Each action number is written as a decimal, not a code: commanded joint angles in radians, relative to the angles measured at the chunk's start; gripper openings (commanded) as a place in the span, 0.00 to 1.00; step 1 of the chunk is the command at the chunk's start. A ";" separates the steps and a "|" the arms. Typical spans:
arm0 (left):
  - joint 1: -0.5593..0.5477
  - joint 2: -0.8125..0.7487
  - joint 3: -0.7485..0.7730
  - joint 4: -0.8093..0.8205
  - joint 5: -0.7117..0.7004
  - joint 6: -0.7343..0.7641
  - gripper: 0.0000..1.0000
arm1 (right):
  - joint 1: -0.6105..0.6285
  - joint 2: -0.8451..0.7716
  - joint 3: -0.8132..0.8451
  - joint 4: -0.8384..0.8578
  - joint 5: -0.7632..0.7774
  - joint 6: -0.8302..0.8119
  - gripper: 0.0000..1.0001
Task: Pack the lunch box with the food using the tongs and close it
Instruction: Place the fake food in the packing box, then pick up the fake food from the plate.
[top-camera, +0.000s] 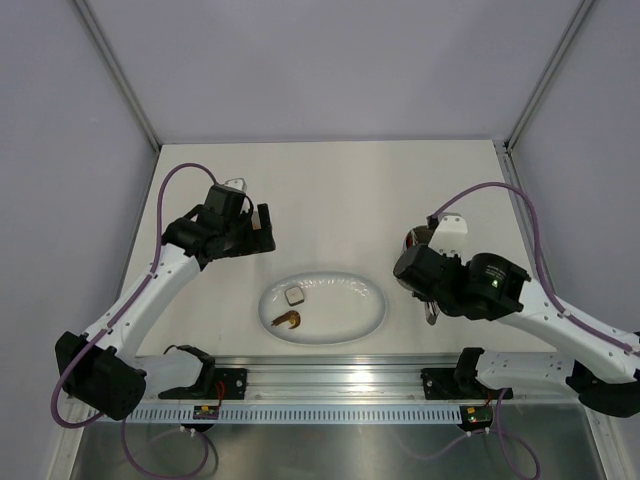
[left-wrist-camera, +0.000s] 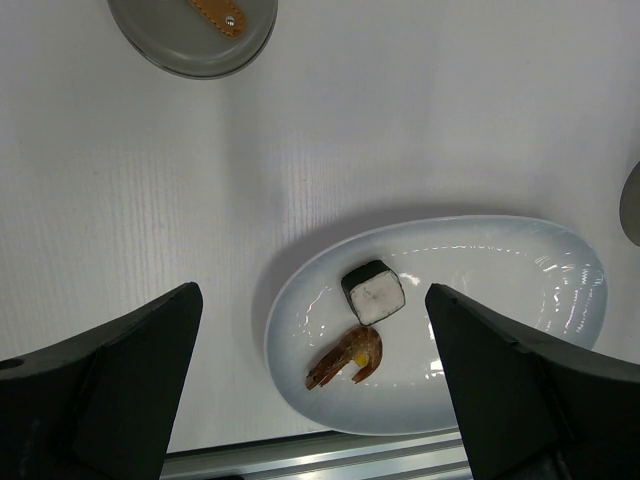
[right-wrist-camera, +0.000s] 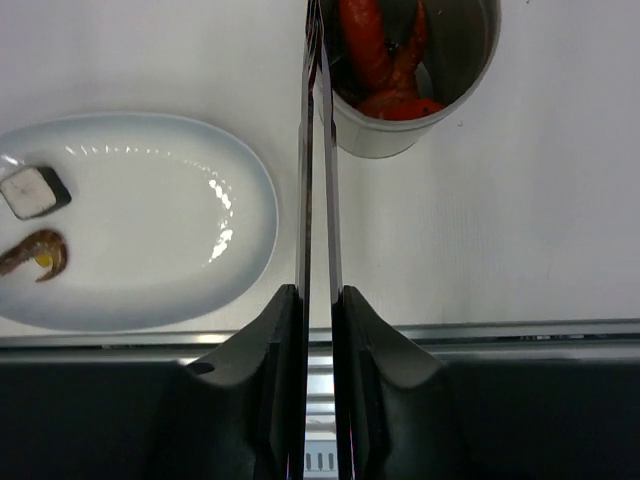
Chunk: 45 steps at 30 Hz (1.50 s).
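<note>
My right gripper (right-wrist-camera: 313, 295) is shut on the tongs (right-wrist-camera: 314, 150). Their two thin silver arms lie nearly together and run up past the left rim of the lunch box (right-wrist-camera: 450, 90), with the tips cut off by the frame's top edge. The grey lunch box (top-camera: 413, 240) holds red food (right-wrist-camera: 372, 55). On the white plate (left-wrist-camera: 500, 260) lie a white square (left-wrist-camera: 378, 295) and an orange shrimp (left-wrist-camera: 347, 357). My left gripper (left-wrist-camera: 310, 290) hangs open above the plate's left end with nothing in it. The grey lid (left-wrist-camera: 170, 40) with its tan handle rests on the table beyond.
The plate (top-camera: 350, 320) sits at the table's near middle, just behind the metal rail (top-camera: 330, 375) at the front edge. The tongs' joined end (top-camera: 431, 315) sticks out towards that rail. Grey walls close in the table at the back and on both sides.
</note>
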<state>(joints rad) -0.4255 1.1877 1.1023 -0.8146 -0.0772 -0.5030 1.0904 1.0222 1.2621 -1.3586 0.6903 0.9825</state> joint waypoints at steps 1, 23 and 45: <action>0.004 -0.011 0.018 0.026 0.002 0.001 0.99 | -0.004 0.036 0.071 -0.016 -0.098 -0.203 0.13; 0.031 0.001 0.100 -0.032 -0.087 0.029 0.99 | 0.238 0.375 0.114 0.407 -0.409 -0.406 0.25; 0.050 -0.011 0.079 -0.020 -0.064 0.029 0.99 | 0.255 0.552 0.160 0.441 -0.373 -0.306 0.56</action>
<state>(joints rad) -0.3801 1.1923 1.1591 -0.8661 -0.1390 -0.4889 1.3350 1.5524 1.3788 -0.9470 0.2958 0.6777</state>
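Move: The right hand grips the tongs, their arms nearly together at the box. The sushi cube it goes for lies about 25 cm to its left, 1 cm ahead and 22 cm below. The shrimp is 5 cm back from the cube and 1 cm farther left; the packing box stands some 8 cm ahead of the hand, 4 cm right and 17 cm down. From the left hand the cube is about 9 cm back, 7 cm right, 16 cm down. Leftward, some 20 cm, the right hand carries the tongs away from the packing box to over the plate, drawing back about 5 cm and sinking 8 while turning some 40 degrees counter-clockwise and tipping steeper. Late on, its fingers widen without releasing the tongs, so their arms spread towards either side of the sushi cube. The open left hand shifts a little left. ##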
